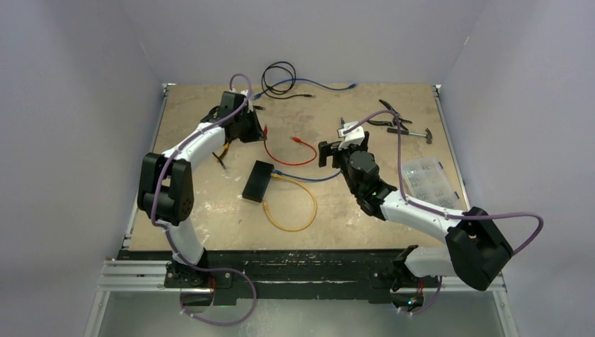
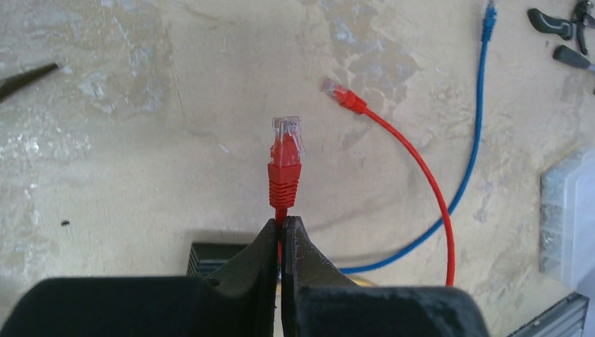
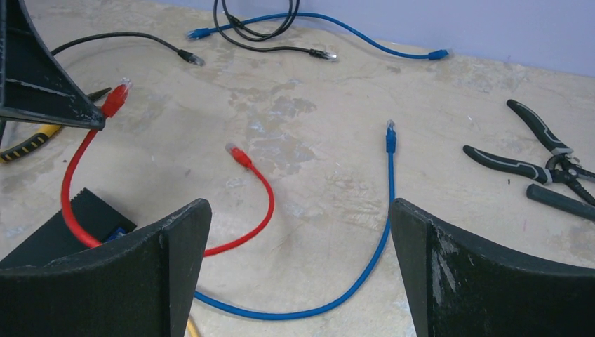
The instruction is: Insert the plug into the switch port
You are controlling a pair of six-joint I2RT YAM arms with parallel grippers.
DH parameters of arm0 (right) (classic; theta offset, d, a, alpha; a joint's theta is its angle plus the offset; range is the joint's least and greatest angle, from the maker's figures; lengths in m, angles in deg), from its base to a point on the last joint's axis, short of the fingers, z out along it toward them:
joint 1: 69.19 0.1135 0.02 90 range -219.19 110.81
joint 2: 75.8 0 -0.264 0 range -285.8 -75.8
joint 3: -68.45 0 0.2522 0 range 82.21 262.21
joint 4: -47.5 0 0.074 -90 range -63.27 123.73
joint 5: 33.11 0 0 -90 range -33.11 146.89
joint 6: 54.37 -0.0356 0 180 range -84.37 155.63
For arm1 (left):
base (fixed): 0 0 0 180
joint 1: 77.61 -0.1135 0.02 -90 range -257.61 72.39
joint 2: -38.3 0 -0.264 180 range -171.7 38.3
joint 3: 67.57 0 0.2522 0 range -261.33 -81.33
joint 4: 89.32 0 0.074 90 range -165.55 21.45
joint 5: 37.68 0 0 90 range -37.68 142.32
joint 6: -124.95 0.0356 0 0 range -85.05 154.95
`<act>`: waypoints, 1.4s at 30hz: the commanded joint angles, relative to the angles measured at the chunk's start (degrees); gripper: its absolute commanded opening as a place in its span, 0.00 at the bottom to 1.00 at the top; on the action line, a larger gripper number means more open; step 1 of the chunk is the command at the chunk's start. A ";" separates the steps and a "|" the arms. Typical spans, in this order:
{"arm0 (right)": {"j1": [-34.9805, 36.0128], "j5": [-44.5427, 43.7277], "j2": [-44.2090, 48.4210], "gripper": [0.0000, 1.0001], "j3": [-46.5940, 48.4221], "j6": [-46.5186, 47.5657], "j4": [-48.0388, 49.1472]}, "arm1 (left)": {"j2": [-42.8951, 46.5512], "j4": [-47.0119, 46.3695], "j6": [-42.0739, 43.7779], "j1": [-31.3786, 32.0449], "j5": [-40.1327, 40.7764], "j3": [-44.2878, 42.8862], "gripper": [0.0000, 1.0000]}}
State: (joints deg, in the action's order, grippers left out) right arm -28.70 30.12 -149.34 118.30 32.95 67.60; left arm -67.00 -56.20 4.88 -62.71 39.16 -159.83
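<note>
A red cable's clear-tipped plug (image 2: 286, 151) sticks out ahead of my left gripper (image 2: 283, 223), which is shut on the cable just behind the plug's red boot, above the table at the back left (image 1: 252, 125). The switch (image 1: 257, 180), a flat black box, lies mid-table nearer than that gripper; its edge shows behind my fingers (image 2: 210, 256). The red cable's other plug (image 3: 238, 156) lies loose on the table. My right gripper (image 3: 298, 205) hovers open over red and blue cable, right of the switch (image 3: 63, 232), holding nothing.
A blue cable (image 1: 309, 177) and a yellow cable (image 1: 291, 203) run from the switch. Black-handled pliers (image 3: 540, 154) and a clear plastic parts box (image 1: 428, 179) sit at the right. A black cable coil (image 1: 278, 76) and another blue cable (image 3: 365, 31) lie at the back. A yellow-handled tool (image 3: 21, 144) lies left.
</note>
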 commanded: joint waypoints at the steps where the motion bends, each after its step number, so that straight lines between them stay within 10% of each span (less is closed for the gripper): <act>1: 0.19 4.18 1.10 0.99 3.34 -0.97 -0.60 | 7.91 -0.04 -0.38 0.66 -2.76 3.68 0.00; 20: -0.21 12.34 -14.92 0.98 20.22 -4.57 -23.52 | 24.31 -0.24 0.32 2.42 -7.01 19.98 0.00; 42: -0.26 25.13 -30.99 0.61 26.75 -7.96 -31.21 | 28.17 -1.05 3.67 3.28 -4.95 26.43 0.00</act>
State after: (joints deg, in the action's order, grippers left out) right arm -28.77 54.12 -179.39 142.81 26.07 35.43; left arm -40.75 -55.17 7.20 -59.83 34.52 -134.15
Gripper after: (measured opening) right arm 0.640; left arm 0.011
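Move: The left hand still pinches one red plug; the switch lies about 12 cm back of this hand, 1 cm to its left and 9 cm below. The free red plug lies some 5 cm ahead, 10 cm right and 10 cm below it. From the open right hand, that free plug is roughly 14 cm ahead, 10 cm left and 20 cm down; the blue plug in the switch is 16 cm left and 1 cm ahead, the loose blue plug 21 cm ahead and 5 cm right, both equally low. Fingers still shut on the red cable just behind its plug, the left hand draws back about 13 cm towards the switch, rising a little and then easing down again, so that the cable trails after it. The right hand, after edging slightly forward and up, swings left and sinks some 16 cm towards the free red plug, its wrist tipping down by nearly 40 degrees and turning counter-clockwise while its fingers narrow from wide open to about two thirds, not yet gripping. ##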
